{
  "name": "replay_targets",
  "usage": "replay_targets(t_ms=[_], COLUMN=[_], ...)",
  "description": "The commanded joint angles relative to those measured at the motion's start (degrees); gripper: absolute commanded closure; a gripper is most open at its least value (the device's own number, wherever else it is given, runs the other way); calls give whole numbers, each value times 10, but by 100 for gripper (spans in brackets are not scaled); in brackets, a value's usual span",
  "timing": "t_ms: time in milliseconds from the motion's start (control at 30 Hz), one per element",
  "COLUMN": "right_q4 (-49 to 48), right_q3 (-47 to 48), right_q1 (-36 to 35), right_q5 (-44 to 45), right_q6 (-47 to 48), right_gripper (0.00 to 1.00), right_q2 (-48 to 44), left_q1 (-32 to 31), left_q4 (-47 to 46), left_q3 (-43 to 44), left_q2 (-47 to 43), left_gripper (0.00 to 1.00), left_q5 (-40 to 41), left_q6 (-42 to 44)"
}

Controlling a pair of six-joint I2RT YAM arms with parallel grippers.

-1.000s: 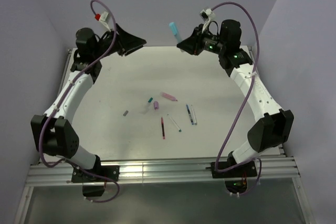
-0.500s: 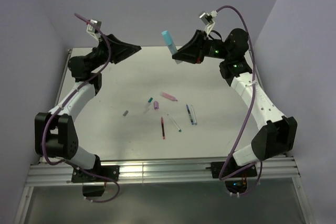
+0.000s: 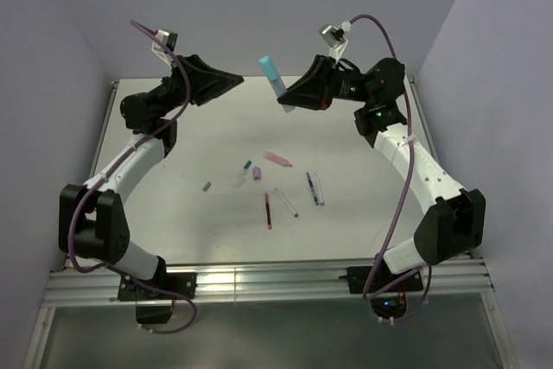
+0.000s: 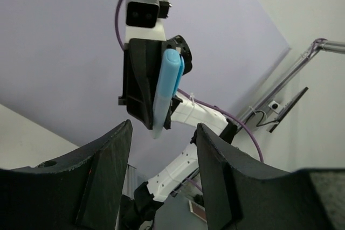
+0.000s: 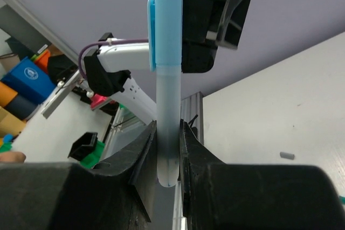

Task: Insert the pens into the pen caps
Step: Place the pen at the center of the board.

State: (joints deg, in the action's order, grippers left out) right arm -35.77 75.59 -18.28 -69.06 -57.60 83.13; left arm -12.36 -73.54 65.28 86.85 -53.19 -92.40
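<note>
My right gripper (image 3: 290, 103) (image 5: 168, 133) is shut on a pale pen (image 3: 272, 75) (image 5: 168, 106) whose upper end carries a light blue clipped cap (image 5: 166, 25), held high over the table's far side. Facing it from the left, my left gripper (image 3: 235, 80) (image 4: 163, 132) is open and empty, apart from the pen (image 4: 167, 87). On the table lie a red pen (image 3: 268, 211), a dark blue pen (image 3: 310, 187), a white pen (image 3: 319, 189) and a green-tipped pen (image 3: 287, 202), with a pink pen (image 3: 278, 160), a purple cap (image 3: 257, 174), a teal cap (image 3: 247, 164) and a grey cap (image 3: 206, 186).
The white table (image 3: 173, 213) has a metal rail (image 3: 259, 281) along its near edge, where both arm bases are bolted. Lilac walls close in the back and both sides. Purple cables loop over each wrist.
The right arm has carried the blue-capped pen leftward. The left gripper has swung right toward it, and its jaws have narrowed somewhat.
</note>
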Motion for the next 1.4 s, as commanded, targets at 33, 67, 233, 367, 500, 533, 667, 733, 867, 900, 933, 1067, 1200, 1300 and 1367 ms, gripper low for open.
replay_targets(t_ms=[33, 67, 233, 367, 500, 533, 667, 733, 867, 900, 933, 1067, 1200, 1300, 1367], right_q4=[-35, -36, -36, -38, -39, -40, -40, -39, -39, -40, -40, -38, -34, -26, -6], right_q3=[17, 22, 29, 32, 30, 29, 25, 22, 18, 18, 18, 13, 7, -12, -28], right_q1=[-16, -25, -40, -47, -53, -53, -57, -60, -60, -60, -60, -62, -62, -54, -43], right_q5=[24, 28, 52, 62, 74, 77, 84, 87, 94, 95, 95, 96, 89, 87, 84], right_q6=[-21, -22, -28, -30, -34, -35, -34, -33, -31, -33, -33, -31, -27, -17, -9], right_gripper=[100, 100, 100, 100, 100, 100, 100, 100, 100, 100, 100, 100, 72, 36, 17], right_q2=[-3, 1, 12, 16, 18, 19, 22, 23, 24, 23, 24, 23, 22, 17, 12], left_q1=[-43, -49, -78, -89, -92, -93, -101, -103, -106, -107, -107, -107, -97, -74, -46], left_q4=[-51, -48, -33, -15, -3, 5, 6, 8, 14, 14, 15, 29, 41, 112, 165], left_q3=[32, 35, 50, 60, 67, 67, 66, 66, 65, 66, 68, 71, 71, 74, 74], left_q2=[3, 6, 17, 21, 26, 28, 31, 31, 32, 34, 34, 36, 36, 25, 16], left_gripper=[44, 44, 47, 53, 60, 61, 60, 61, 67, 68, 71, 100, 100, 100, 100], left_q5=[5, 5, 6, 15, 20, 20, 22, 23, 26, 27, 27, 28, 27, -1, -20], left_q6=[27, 30, 47, 55, 57, 61, 63, 64, 64, 64, 64, 68, 73, 108, 142])
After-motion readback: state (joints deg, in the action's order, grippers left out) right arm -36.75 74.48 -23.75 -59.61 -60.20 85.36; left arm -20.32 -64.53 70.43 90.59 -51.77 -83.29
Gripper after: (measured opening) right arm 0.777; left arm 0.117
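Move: The capped light-blue pen stands roughly upright in the right hand's shut fingers, which grip its lower third; its middle is some 2 cm ahead of that hand, 1 cm left and 3 cm above. From the open left hand the pen is about 8 cm to the right, level fore and aft, 1 cm higher. On the table about 42 cm below the right hand lie the pink pen, 17 cm ahead and 2 cm left, and the purple cap, 14 cm ahead and 8 cm left. The left fingers close on the barrel just below the light-blue cap, and the right fingers then open wide and let go. To meet, the left hand goes about 5 cm right, easing some 2 cm back and then forward again, while the right hand brings the pen some 3 cm left. ##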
